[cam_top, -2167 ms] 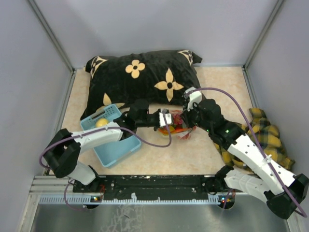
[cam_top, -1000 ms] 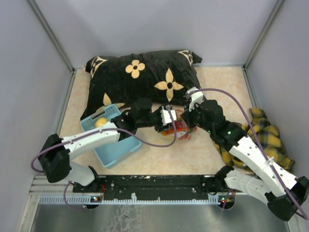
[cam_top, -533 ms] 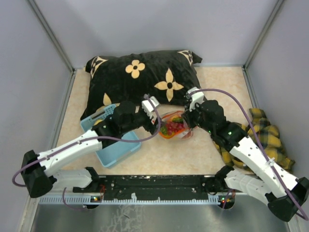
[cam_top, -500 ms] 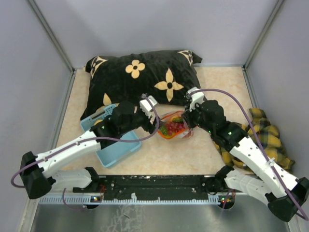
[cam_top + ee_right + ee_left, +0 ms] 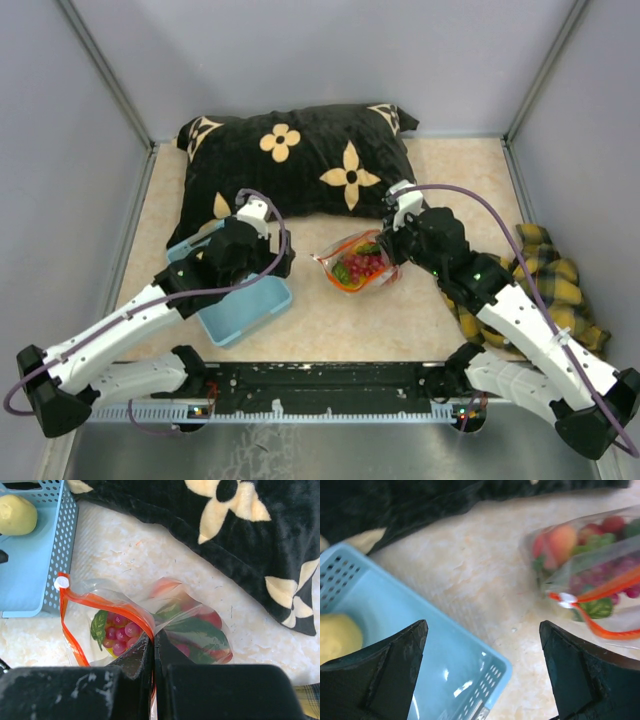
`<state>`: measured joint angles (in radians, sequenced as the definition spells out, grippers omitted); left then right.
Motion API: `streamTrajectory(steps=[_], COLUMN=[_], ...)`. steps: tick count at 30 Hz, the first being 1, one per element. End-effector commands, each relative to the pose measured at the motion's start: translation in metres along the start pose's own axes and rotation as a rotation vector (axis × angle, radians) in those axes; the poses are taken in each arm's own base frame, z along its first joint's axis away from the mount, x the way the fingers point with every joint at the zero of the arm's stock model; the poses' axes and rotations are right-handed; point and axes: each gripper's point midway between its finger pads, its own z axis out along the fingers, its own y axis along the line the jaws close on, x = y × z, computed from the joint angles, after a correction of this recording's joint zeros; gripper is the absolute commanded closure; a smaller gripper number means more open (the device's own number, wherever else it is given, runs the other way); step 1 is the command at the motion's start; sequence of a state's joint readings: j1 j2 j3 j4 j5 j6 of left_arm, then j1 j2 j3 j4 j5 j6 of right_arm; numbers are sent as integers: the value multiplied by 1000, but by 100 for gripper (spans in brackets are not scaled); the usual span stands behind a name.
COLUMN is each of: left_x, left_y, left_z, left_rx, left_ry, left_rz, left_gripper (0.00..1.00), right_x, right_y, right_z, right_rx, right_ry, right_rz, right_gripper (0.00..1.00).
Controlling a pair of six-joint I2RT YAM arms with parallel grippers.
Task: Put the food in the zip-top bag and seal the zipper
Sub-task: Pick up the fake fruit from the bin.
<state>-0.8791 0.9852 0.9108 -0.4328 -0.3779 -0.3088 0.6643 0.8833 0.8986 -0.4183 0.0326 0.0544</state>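
The zip-top bag lies on the table, clear, with its red zipper gaping open. Food shows inside it: purple grapes, green leaves and red pieces. My right gripper is shut on the bag's mouth edge, at the red strip, and in the top view the right gripper sits at the bag's right end. My left gripper is open and holds nothing; the left gripper hangs over the basket's right corner, apart from the bag. A yellow food piece rests in the basket.
The light blue basket stands left of the bag. A black pillow with cream flowers lies behind both. A yellow plaid cloth is bunched at the right, under my right arm. Grey walls close the table in.
My left gripper has opened wide and drawn back leftwards from the bag to above the basket. The right gripper has stayed shut on the bag's mouth.
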Motion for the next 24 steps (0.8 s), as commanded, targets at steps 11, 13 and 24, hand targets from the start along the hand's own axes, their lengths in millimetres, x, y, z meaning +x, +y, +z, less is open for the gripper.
streamTrajectory(steps=[11,13,24], left_x=[55,60,74], left_y=[113,122,169], left_z=[1,3,10], left_rx=[-415,-441,-616], left_ry=[96,92,136], left_rz=[-324,-342,-332], left_gripper=[1,1,2], right_x=[-46,-47,-47], right_y=[1,1,5], right_z=[-14,-15,-19], right_rx=[-9,-9,-30], right_ry=[-180,-184,-202], right_rz=[-12,-11,-9], right_gripper=[100,100,100])
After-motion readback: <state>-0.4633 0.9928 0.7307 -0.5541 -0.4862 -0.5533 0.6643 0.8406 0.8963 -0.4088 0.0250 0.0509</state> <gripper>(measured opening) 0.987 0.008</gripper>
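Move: The yellow fake fruit lies in the blue bin, about 22 cm to the left hand's left, some 10 cm ahead and 18 cm below it. The middle of the bin is roughly 18 cm left and 3 cm ahead, about 20 cm down; the zip-top bag stands on the other side, some 16 cm right and 6 cm ahead, 18 cm lower. From the right hand, which holds the bag's rim, the fruit is about 46 cm left and 10 cm ahead. Touching nothing, the left hand swings away from the bag and over the bin towards the yellow fruit, about 15 cm to its left while sinking some 9 cm, with its wide-open fingers turning 35 degrees or so counter-clockwise and tipping further down. The right hand keeps its shut grip on the bag's rim and rises only about a centimetre. ##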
